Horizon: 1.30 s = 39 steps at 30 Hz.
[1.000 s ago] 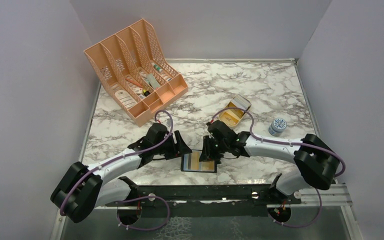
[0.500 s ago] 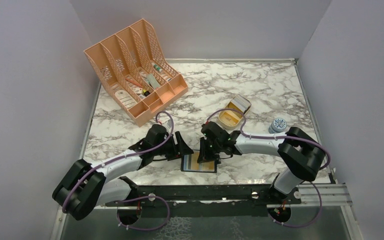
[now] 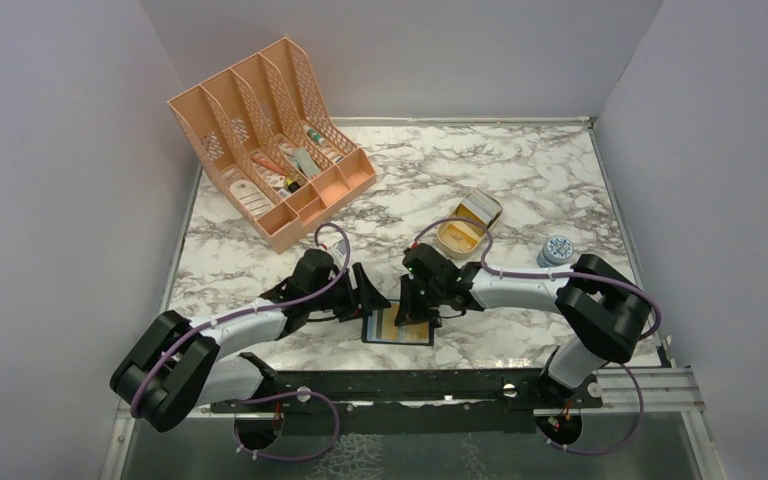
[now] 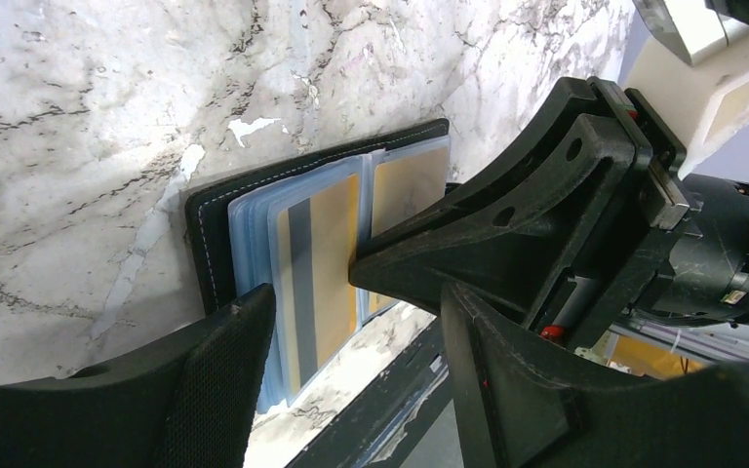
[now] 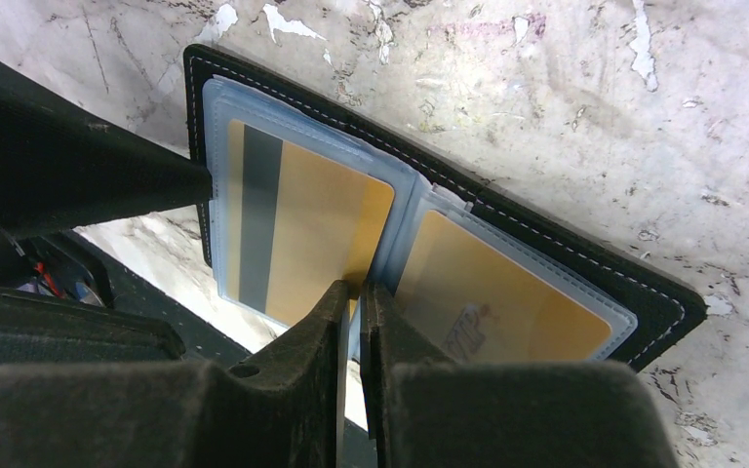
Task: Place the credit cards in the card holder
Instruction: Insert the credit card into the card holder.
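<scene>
The black card holder (image 3: 397, 327) lies open near the table's front edge, its clear sleeves facing up. Two tan-orange credit cards sit in the sleeves: one with a grey stripe (image 5: 312, 219) on the left page and one (image 5: 492, 292) on the right. My right gripper (image 5: 354, 290) points down at the holder's middle fold, shut on a thin pale sleeve edge there. My left gripper (image 4: 351, 297) is open at the holder's left edge (image 4: 210, 210), one finger beside the sleeves. In the top view the two grippers (image 3: 375, 300) (image 3: 412, 312) meet over the holder.
A peach desk organiser (image 3: 270, 140) stands at the back left. A gold tin (image 3: 470, 225) lies open behind the right arm, with a small round blue-and-white tin (image 3: 557, 252) to its right. The black rail (image 3: 410, 385) runs just in front of the holder.
My right gripper has shifted a little left over the holder's middle and its jaws have come together. The left gripper has edged slightly toward the holder and stays open.
</scene>
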### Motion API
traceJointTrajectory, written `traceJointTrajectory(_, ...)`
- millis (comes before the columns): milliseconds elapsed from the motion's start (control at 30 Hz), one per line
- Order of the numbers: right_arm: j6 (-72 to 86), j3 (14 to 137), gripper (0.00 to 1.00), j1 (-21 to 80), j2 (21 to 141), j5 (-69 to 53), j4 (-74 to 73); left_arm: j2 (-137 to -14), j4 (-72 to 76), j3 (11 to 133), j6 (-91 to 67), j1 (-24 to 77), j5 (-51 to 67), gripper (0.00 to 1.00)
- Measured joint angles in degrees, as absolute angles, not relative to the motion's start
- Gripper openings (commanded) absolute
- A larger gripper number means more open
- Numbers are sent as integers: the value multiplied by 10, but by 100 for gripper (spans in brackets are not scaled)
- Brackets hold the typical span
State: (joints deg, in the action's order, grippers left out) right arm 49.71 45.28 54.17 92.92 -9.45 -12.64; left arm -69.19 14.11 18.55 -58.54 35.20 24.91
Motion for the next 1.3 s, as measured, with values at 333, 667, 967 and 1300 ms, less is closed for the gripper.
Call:
traceJointTrajectory(333,497,451,10,542,929,-95,-124,-700,154,180,-595,352,253,65)
traceJointTrajectory(667,497,451,15,542,928,-95,-124,-701,177,175,-612,352,266,65)
traceJointTrajectory(967,488,451,25,544,909,-92,-133,-700,194,172,-634,352,279,64)
traceJointTrajectory(1300,488,423,34,544,733,4,-181,-698,201,173,-643,366,280,64)
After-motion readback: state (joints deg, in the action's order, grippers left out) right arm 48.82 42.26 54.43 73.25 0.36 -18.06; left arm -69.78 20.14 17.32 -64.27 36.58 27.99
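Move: The filled left leaf of the card holder, the one the left hand works at, has its middle about 2 cm back, 2 cm right and 4 cm below that hand. From the right hand, whose tips are on its spine-side edge, it lies some 3 cm left, 1 cm ahead and 1 cm down. The filled right leaf sits about 4 cm right of the right hand, 1 cm ahead and 1 cm down; the card box is roughly 24 cm ahead and 15 cm right. The filled left leaf stays under the nearly closed right fingertips by the spine for about half the time; then the right hand comes off it, rising some 7 cm and drifting right while its fingers part slightly and the wrist tips up about 15 degrees. The left hand, still open with its forward finger at the leaf's outer edge, creeps right and up a centimetre or so each, lifting that edge. ##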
